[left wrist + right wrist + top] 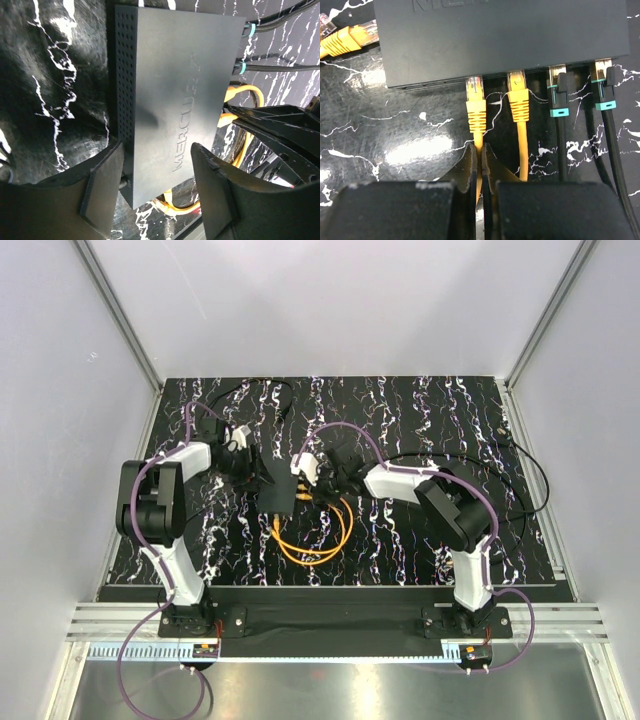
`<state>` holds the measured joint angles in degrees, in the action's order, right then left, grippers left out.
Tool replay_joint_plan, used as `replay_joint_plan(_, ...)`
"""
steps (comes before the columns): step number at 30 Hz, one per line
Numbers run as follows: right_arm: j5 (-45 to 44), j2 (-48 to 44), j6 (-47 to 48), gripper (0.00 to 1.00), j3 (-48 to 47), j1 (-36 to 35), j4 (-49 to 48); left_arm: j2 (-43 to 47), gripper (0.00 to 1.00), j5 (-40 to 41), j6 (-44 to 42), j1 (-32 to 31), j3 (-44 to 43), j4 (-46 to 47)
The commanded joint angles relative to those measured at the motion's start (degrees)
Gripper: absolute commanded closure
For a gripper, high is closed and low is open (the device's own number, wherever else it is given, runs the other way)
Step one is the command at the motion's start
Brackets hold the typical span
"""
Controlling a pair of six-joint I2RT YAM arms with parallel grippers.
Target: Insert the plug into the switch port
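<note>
The switch (278, 490) is a flat matte-black box lying mid-table; its port edge faces the right wrist camera. The plug (474, 95) is an orange connector with a clear tip that meets the port edge of the switch (500, 35) and sticks out slightly more than the orange plug (518, 90) beside it. My right gripper (481, 150) is shut on the thin orange cable just behind the plug. My left gripper (156, 165) is open, one finger on each side of the near corner of the switch (175, 100), close against it on both sides.
Two black cables with teal-tagged connectors (557, 92) sit in ports to the right of the orange ones. A loose orange plug (350, 37) lies beside the switch's left end. The orange cable coils (315, 535) on the marbled black mat in front of the switch.
</note>
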<state>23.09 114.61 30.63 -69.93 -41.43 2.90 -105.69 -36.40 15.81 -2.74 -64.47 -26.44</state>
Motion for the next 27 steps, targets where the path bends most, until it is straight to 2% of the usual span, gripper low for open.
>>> replay_joint_plan(1, 1.2, 1.5, 0.7, 1.00, -3.9, -2.2, -3.6, -1.4, 0.42, -3.1, -1.0, -0.9, -2.4, 0.8)
replay_joint_plan(4, 0.1, 3.0, 0.8, 1.00, -6.3, -3.0, -0.7, -1.7, 0.48, -3.7, -1.1, -1.6, -2.2, 0.7)
replay_joint_plan(10, 0.6, 2.9, 0.0, 1.00, -7.4, -4.3, -0.8, -2.3, 0.60, -5.1, -1.1, -2.6, -1.5, 0.8)
replay_joint_plan(11, 0.5, 3.0, 0.0, 1.00, -7.8, -4.5, -0.8, -2.4, 0.66, -5.3, -1.0, -2.9, -1.3, 0.9)
replay_joint_plan(14, -0.1, 4.2, -0.9, 1.00, -9.5, -5.4, -0.9, -2.4, 0.74, -6.5, -0.3, -3.5, -0.5, 1.8)
replay_joint_plan(24, -0.5, 7.2, -2.7, 1.00, -15.0, -6.0, -0.9, -2.2, 0.78, -7.5, -0.1, -4.7, 0.8, 2.7)
replay_joint_plan(27, -1.7, 7.2, -2.2, 1.00, -15.0, -5.9, -0.4, -2.2, 0.73, -7.5, -0.1, -4.6, 0.2, 2.5)
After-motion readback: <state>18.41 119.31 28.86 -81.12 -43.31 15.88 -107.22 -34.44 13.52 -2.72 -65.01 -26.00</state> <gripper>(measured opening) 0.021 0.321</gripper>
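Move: The left gripper hangs open over the switch's left long edge, which lies about 3 cm below and 1 cm left of its hand point; the switch's middle is some 3 cm to its right, and the port being filled 7 cm right and 2 cm back. The right gripper already holds the yellow cable behind its plug. From it the port is about 5 cm left and 1 cm ahead, the second yellow plug 4 cm ahead and 4 left, the near black plug 7 ahead and 4 left. Bring the left gripper down about 1 cm and slightly left while closing its fingers onto the switch's left edge, one against the perforated side, the other on the top, then hold there to brace it. Meanwhile keep the right fingers shut on the yellow cable and ease it left about 1 cm towards the port, tilting the wrist some 5 to 10 degrees. ##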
